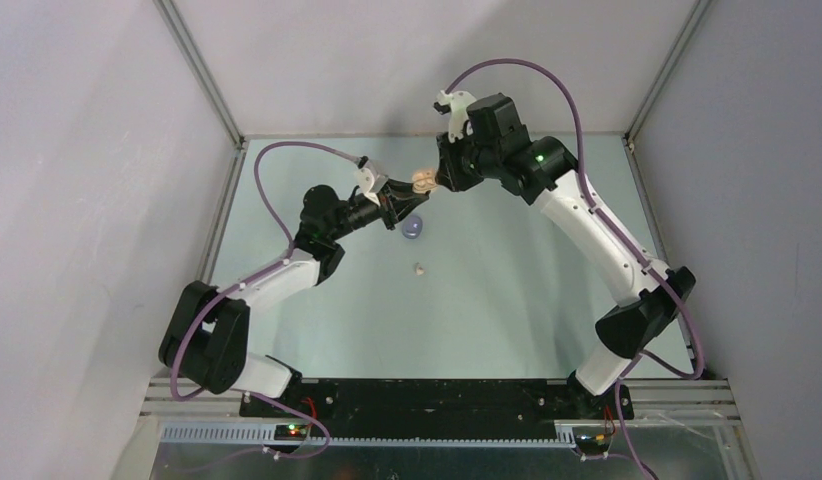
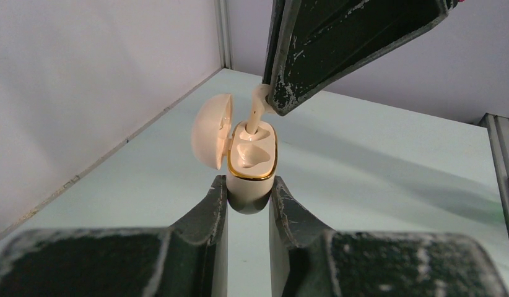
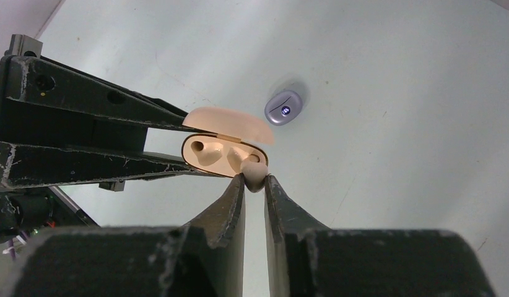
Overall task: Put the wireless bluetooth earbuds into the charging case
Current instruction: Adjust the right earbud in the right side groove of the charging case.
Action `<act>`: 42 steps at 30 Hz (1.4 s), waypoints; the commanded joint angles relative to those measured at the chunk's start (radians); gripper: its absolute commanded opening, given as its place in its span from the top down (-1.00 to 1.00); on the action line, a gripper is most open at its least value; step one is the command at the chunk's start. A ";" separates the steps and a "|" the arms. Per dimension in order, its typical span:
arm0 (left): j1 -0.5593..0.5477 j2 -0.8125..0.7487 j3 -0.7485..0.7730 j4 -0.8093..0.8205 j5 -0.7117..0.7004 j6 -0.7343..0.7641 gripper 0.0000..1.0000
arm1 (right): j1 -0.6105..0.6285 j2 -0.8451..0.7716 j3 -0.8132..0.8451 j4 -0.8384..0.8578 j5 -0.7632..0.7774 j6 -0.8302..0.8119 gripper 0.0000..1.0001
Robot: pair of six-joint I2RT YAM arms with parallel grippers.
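Note:
A cream charging case with a gold rim hangs in the air above the table, its lid swung open to the left. My left gripper is shut on the case's lower body. My right gripper is shut on a cream earbud. That earbud has its stem down in the case's far slot. From above, the case sits between the left gripper and the right gripper. A second cream earbud lies on the table.
A closed purple case lies on the pale table, just below the held case; it shows as the purple case from above. White walls with metal corner posts enclose the table on three sides.

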 commanded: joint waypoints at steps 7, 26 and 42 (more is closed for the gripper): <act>-0.005 0.007 0.039 0.067 -0.025 -0.007 1.00 | 0.004 0.025 0.040 -0.054 -0.111 -0.029 0.30; 0.006 0.033 0.046 0.056 0.111 0.030 1.00 | -0.247 0.023 0.176 -0.202 -0.541 -0.279 -0.19; 0.017 0.038 0.080 0.004 0.199 0.114 1.00 | -0.204 0.085 0.182 -0.300 -0.511 -0.796 -0.26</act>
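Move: Between the right fingertips the head of the right earbud is still pinched, its stem already in the groove. The charging case's middle is about 2 cm left, 1 cm back and 2 cm below the right hand. Down on the table, some 31 cm lower, lie the purple case, about 4 cm ahead and 6 cm left, and the left earbud, roughly 6 cm back and 5 cm left. From the left hand, which grips the charging case, the right earbud is about 1 cm ahead, 2 cm right and 3 cm up. Opening wide, the right hand lets go of the earbud head, dipping back and down about 2 cm first. It then climbs and swings some 5 cm to the right, away from the charging case, before sinking again, turning about 30 degrees counter-clockwise. The left hand keeps its pinch on the case and, after a slight forward creep, eases back about 2 cm. ##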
